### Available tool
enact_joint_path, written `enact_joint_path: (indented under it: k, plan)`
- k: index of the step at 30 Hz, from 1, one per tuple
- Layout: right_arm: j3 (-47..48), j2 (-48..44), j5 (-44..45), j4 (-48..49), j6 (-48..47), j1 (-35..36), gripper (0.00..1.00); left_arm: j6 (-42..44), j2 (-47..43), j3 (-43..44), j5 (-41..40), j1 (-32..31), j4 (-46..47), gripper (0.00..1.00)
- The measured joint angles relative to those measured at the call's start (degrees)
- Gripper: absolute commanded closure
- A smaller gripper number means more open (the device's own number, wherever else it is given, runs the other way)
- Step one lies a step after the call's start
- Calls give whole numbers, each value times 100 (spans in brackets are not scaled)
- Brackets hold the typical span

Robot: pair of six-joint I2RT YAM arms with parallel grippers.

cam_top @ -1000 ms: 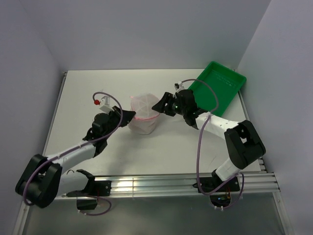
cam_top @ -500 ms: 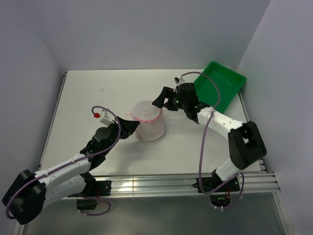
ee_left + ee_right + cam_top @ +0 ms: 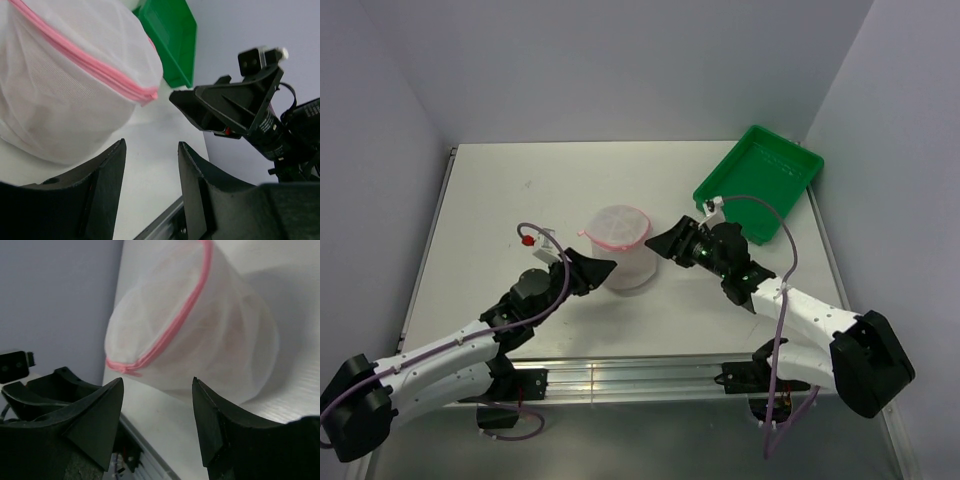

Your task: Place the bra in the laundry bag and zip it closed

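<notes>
The laundry bag (image 3: 620, 247) stands on the table as a white mesh pod, its pink zipper (image 3: 617, 242) running round the top rim and looking drawn shut. The bra is hidden; only a faint peach tint shows through the mesh (image 3: 200, 340). My left gripper (image 3: 603, 268) sits just left of the bag, a little apart from it, open and empty. In the left wrist view the left gripper (image 3: 151, 145) points past the bag (image 3: 70, 90). My right gripper (image 3: 660, 245) is close to the bag's right side, open with nothing in it. The right wrist view has the right gripper (image 3: 157, 382) facing the zipper end (image 3: 122, 367).
A green plastic tray (image 3: 760, 180) lies at the back right, against the right wall, and shows behind the bag (image 3: 172, 40). White walls close in the table on the left, back and right. A metal rail (image 3: 650, 375) runs along the near edge.
My left gripper has opened, let go of the bag's rim and drawn back toward the near edge. The right gripper lifted off, then came down to the bag's right side.
</notes>
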Motion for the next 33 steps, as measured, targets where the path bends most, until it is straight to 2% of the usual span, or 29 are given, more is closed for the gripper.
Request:
enact_joint_path:
  k: [5,12,14,21,22,24,27,31,33]
  plan:
    - [31,431,57,634,470,356,36,-7,162,197,-17,-400,-153,48]
    - [330,1215,151,892,702,356,40,48,780,505,4,-461,-48,47]
    - [345,1353,153,962,743,356,48,111,1005,678,4,-461,-22,46]
    - [367,1534,131,1143,850,352,64,343,1497,1174,0,-461,17,46]
    - [367,1534,127,1172,855,352,68,350,1545,1217,-2,-461,17,47]
    - [367,1534,120,1224,861,352,75,348,1591,1237,-13,-461,15,47]
    - [367,1534,116,1248,890,352,79,345,1615,1237,-59,-461,9,47]
    - [367,1534,105,1298,901,352,93,350,1639,1237,-120,-461,11,48]
    - [367,1534,101,1322,898,352,97,363,1690,1237,-149,-461,9,48]
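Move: The pink rim's near right corner on the laundry bag lies about 4 cm left of the right hand, 2 cm ahead and a centimetre or so lower; from the left hand it is some 8 cm to the right, 6 cm ahead and 2 cm below. The bag's middle is roughly 8 cm left of the right hand, level with it and 5 cm down. The empty green box stands about 32 cm to the right hand's right and 18 cm farther out, some 8 cm below. Leftwards about 4 cm, and half as far forward with a small dip, the right hand brings its open fingers onto the pink rim at the bag's near right corner, then stays almost still while they shut and pinch the zip edge. Meanwhile the left hand, fingers still half open, travels some 5 cm right towards that corner, first easing slightly back, then forward, and stops just short without gripping. ##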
